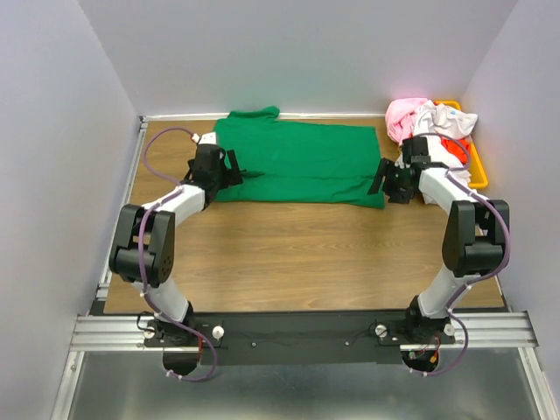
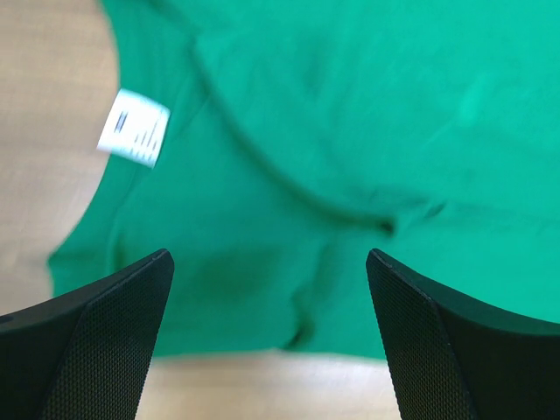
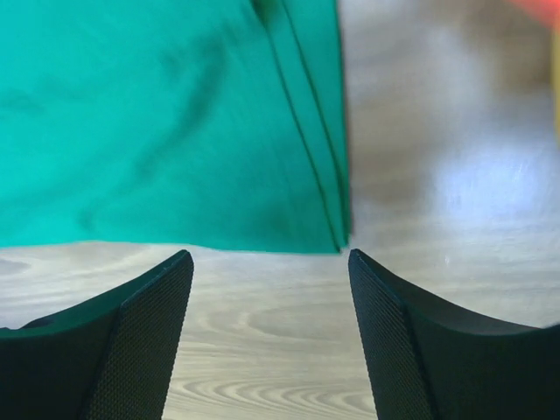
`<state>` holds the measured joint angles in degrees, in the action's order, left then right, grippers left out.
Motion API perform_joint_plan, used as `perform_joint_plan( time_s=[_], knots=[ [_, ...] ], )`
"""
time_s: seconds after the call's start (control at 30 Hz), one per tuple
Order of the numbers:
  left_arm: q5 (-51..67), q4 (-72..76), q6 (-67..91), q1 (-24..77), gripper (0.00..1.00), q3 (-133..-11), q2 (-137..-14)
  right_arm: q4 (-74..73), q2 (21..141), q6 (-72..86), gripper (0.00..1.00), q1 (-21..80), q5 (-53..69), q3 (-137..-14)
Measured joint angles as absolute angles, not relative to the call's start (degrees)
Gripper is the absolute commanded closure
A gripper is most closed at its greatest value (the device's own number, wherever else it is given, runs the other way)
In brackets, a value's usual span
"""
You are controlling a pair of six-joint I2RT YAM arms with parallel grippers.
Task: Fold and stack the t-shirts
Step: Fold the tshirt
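Observation:
A bright green t-shirt point(image 1: 297, 162) lies folded lengthwise across the far part of the wooden table point(image 1: 297, 254). My left gripper point(image 1: 234, 171) hovers at its left end, open, nothing between the fingers; below it the green t-shirt point(image 2: 350, 131) shows its white neck label point(image 2: 133, 128). My right gripper point(image 1: 385, 179) stands open at the shirt's near right corner, over bare wood, with the green t-shirt point(image 3: 166, 122) edge just ahead of the fingertips. More t-shirts, pink point(image 1: 404, 115), white point(image 1: 442, 122) and orange-red point(image 1: 456, 150), lie heaped at the back right.
The heap sits in a yellow-orange bin point(image 1: 479, 166) at the table's back right corner. Grey walls close in the table on three sides. A metal rail point(image 1: 297, 331) with both arm bases runs along the near edge.

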<state>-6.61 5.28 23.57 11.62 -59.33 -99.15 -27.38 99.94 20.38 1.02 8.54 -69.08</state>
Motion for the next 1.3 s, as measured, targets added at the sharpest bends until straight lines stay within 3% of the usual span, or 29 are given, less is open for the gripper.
perform_joint_plan(
  time_s=[0.33, 0.6, 0.9, 1.3],
  knots=[
    [-9.0, 3.9, 25.3, 9.9, 0.07, -50.7, -86.8, -25.5, 98.9, 20.9, 0.36, 1.0, 7.0, -61.2],
    [-8.9, 3.7, 26.0, 8.6, 0.1, -47.1, -86.8, -23.0, 98.9, 20.9, 0.39, 1.0, 5.1, -60.8],
    [-8.9, 3.5, 26.0, 8.1, 0.11, -47.5, -89.7, -21.7, 99.7, 20.9, 0.49, 1.0, 4.5, -60.8],
    [-9.0, 1.4, 26.0, 6.1, 0.24, -50.3, -97.3, -20.6, 101.4, 20.9, 0.58, 1.0, 4.5, -60.8]
  ],
)
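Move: The near-left corner of the green t-shirt lies about 5 cm back, 8 cm left and 8 cm below my left hand; the white tag is 5 cm ahead and 6 cm left, the open fold level and 4 cm right. From my right hand the near-right corner is roughly 2 cm back, 2 cm right and 6 cm down, with the far-right corner 19 cm straight ahead and the basket 13 cm ahead, 18 cm right. I bring both open hands to the shirt's near corners. My left draws back and left, bobs up slightly, then sinks about 6 cm as it tips its fingers some 10 degrees downward, ending around the left corner and narrowing a little. My right goes down nearly 5 cm and slightly back, closing to about half open around its corner, not yet gripping. ##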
